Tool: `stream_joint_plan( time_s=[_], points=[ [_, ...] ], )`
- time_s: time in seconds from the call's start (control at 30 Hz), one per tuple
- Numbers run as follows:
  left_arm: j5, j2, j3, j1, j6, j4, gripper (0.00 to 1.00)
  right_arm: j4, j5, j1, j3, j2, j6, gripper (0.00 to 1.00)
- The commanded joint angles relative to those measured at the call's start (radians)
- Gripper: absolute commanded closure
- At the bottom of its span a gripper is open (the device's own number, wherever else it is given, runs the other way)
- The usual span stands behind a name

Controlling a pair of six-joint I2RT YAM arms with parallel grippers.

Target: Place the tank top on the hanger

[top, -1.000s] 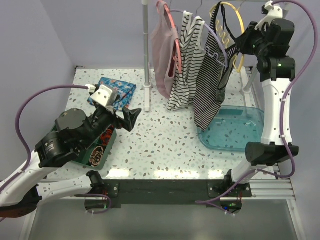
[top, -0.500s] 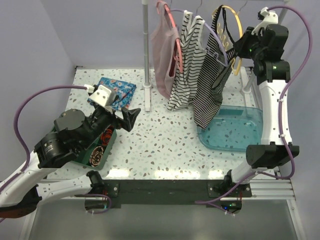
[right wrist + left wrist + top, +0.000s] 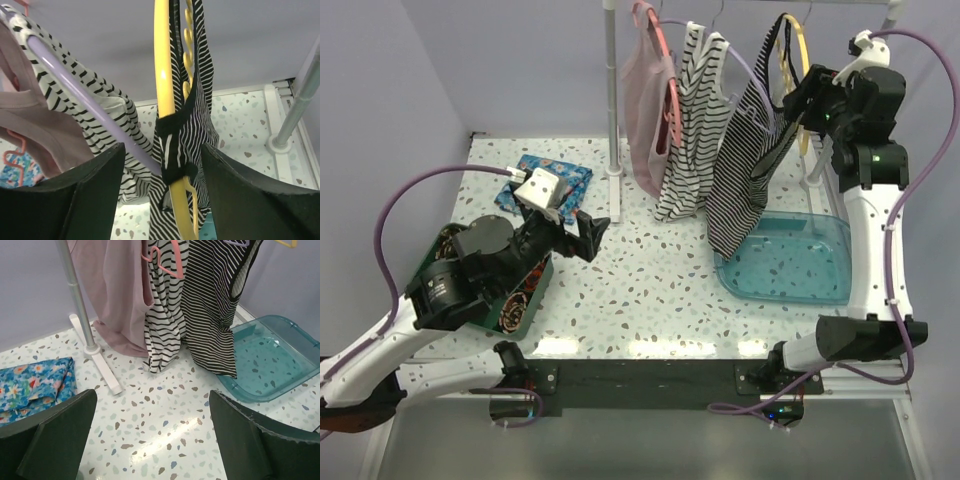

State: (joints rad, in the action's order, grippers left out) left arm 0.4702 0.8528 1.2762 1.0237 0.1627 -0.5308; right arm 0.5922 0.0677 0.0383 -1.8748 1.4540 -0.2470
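The tank top [image 3: 745,170], black with thin white stripes, hangs from the yellow hanger [image 3: 804,55] at the right end of the rack. One dark strap wraps the hanger's arched bar [image 3: 162,65], and the striped cloth [image 3: 192,125] drapes below it. My right gripper [image 3: 798,100] is open up at the hanger. In the right wrist view its fingers stand either side of the bar and strap without touching them [image 3: 162,195]. My left gripper [image 3: 582,232] is open high over the table, nothing between its fingers [image 3: 152,440]. From there the tank top [image 3: 210,315] hangs beyond.
A lavender hanger [image 3: 75,80] carries a white bold-striped garment [image 3: 692,130], and a pink top [image 3: 645,110] hangs on a pink hanger. The rack pole [image 3: 612,90] stands mid-table. A blue tub [image 3: 790,260] sits below the tank top. Blue floral cloth [image 3: 555,180] and a green box [image 3: 520,295] lie at the left.
My right gripper has opened and let go of the hanger, which has turned edge-on to the top camera. The left arm has shifted slightly rightward.
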Motion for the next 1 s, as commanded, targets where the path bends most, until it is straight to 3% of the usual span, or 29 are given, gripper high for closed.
stream_joint_plan(
  time_s=[0.0,0.17,0.3,0.47,0.5,0.57,0.7,0.97],
  points=[
    [0.042,0.012,-0.008,0.004,0.057,0.051,0.0,0.006,-0.042,-0.005,0.038,-0.11,-0.041,0.27],
    [0.062,0.04,-0.017,0.004,0.113,0.052,0.0,0.018,-0.042,-0.006,0.158,-0.246,-0.058,0.16],
    [0.067,0.055,-0.043,0.003,0.165,0.054,0.0,0.021,0.076,-0.005,0.278,-0.387,-0.075,0.13],
    [0.056,0.061,-0.107,0.004,0.216,0.066,0.0,-0.034,0.199,-0.005,0.581,-0.558,-0.144,0.08],
    [0.056,0.063,-0.119,0.003,0.234,0.066,0.0,-0.048,0.23,-0.005,0.63,-0.581,-0.168,0.02],
    [0.044,0.063,-0.167,0.003,0.253,0.08,0.0,-0.089,0.325,-0.009,0.762,-0.641,-0.187,0.02],
    [0.021,0.061,-0.276,0.003,0.325,0.123,0.0,-0.123,0.35,-0.031,0.94,-0.725,-0.212,0.02],
    [0.019,0.052,-0.504,0.003,0.448,0.282,0.0,-0.241,0.078,-0.455,1.171,-0.712,-0.287,0.02]
  ],
)
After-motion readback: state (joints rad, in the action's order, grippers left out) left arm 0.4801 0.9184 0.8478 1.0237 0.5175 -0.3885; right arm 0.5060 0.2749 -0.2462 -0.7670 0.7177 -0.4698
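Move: The tank top's near strap, on the sloping arm of the yellow hanger, is about 4 cm straight ahead of the right hand and level with it, in front of the already parted fingertips. The purple hanger's lower end is some 5 cm ahead, 6 cm left and 4 cm lower; the blue bin's middle is about 13 cm back, 5 cm right and 40 cm below. From the left hand the strap is roughly 25 cm ahead, 40 cm right and 5 cm higher. The right hand, its fingers already loose from the strap, backs straight away from the yellow hanger while opening fully, nearly level for the first 10 cm or so, then dives some 23 cm and swings left towards the blue bin's left side, the fingers tipping down and turning counter-clockwise. Touching nothing and with its fingers still wide open, the left hand sinks about 17 cm over the bare table, edging slightly right as its fingertips tilt down. ##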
